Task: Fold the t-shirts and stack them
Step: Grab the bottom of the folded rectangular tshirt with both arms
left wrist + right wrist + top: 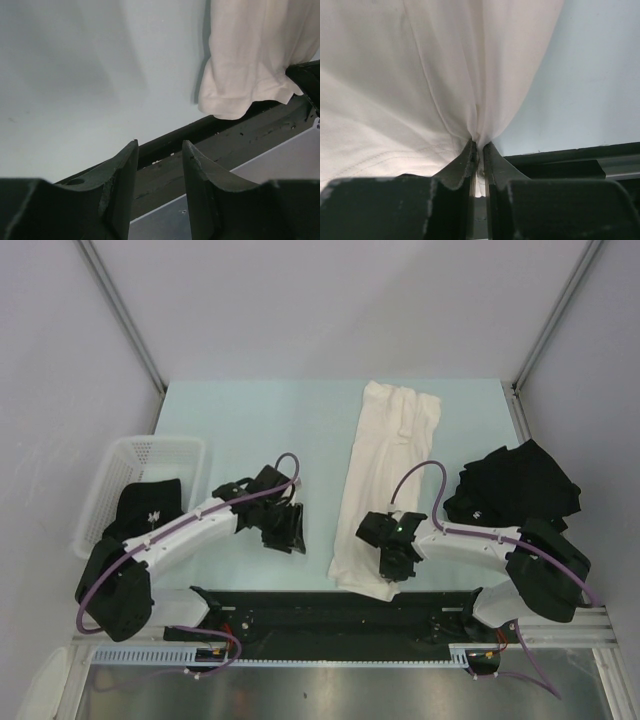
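Note:
A cream-white t-shirt (385, 475) lies folded into a long strip down the middle of the table, its hem near the front edge. My right gripper (392, 568) is shut on that hem; in the right wrist view the cream cloth (420, 90) is pinched between the fingertips (478, 146). My left gripper (287, 530) hovers open left of the strip, with nothing between its fingers (125, 170); the shirt's hem corner (240, 95) shows at its upper right. A heap of black t-shirts (515, 485) lies at the right. Another black t-shirt (145, 505) lies inside the basket.
A white mesh basket (135, 465) stands at the left edge of the table. A black rail (340, 605) runs along the near edge between the arm bases. Grey walls and metal posts (125, 315) close the workspace at the back and sides.

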`<state>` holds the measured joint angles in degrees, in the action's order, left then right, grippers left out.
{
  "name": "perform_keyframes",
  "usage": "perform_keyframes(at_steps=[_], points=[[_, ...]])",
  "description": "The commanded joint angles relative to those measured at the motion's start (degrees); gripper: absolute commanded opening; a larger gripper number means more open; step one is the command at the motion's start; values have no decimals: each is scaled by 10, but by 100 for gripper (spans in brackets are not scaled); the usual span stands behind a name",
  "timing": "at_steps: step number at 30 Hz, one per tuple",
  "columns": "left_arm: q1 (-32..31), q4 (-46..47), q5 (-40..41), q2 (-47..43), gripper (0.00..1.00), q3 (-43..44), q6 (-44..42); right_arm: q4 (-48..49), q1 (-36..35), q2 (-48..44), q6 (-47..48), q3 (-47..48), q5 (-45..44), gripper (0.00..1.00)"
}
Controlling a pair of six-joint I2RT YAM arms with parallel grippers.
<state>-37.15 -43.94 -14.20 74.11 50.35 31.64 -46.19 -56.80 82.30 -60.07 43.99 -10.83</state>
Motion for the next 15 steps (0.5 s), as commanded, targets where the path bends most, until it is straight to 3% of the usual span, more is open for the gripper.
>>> perform_keyframes(at_steps=[1, 15], points=[[-28, 77, -39, -9, 46, -38, 45, -14, 10, 4, 13, -12, 2, 2], [-109, 264, -71, 85, 46, -97, 72, 14, 40, 20, 43, -11, 29, 1]])
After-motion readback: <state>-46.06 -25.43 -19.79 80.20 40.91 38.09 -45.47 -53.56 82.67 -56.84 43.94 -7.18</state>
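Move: The folded t-shirt's free bottom-left corner lies some 12 cm to the left hand's right, about 7 cm nearer the robot and 7 cm below it. Beyond that corner, roughly 24 cm to the left hand's right and 7 cm back, the right gripper is low at the table, already shut on the other end of the bottom edge. From the right hand, the free corner is about 12 cm to its left, nearly level with it both forward and in height. The right fingers keep their pinch on the shirt's bottom edge and stay put, while the left hand, not yet touching, slants right and down about 5 cm each and some 3.5 cm back, towards the free bottom-left corner. Its wrist turns roughly 10 degrees, leaning the fingertips farther right, with the fingers staying about half open. ##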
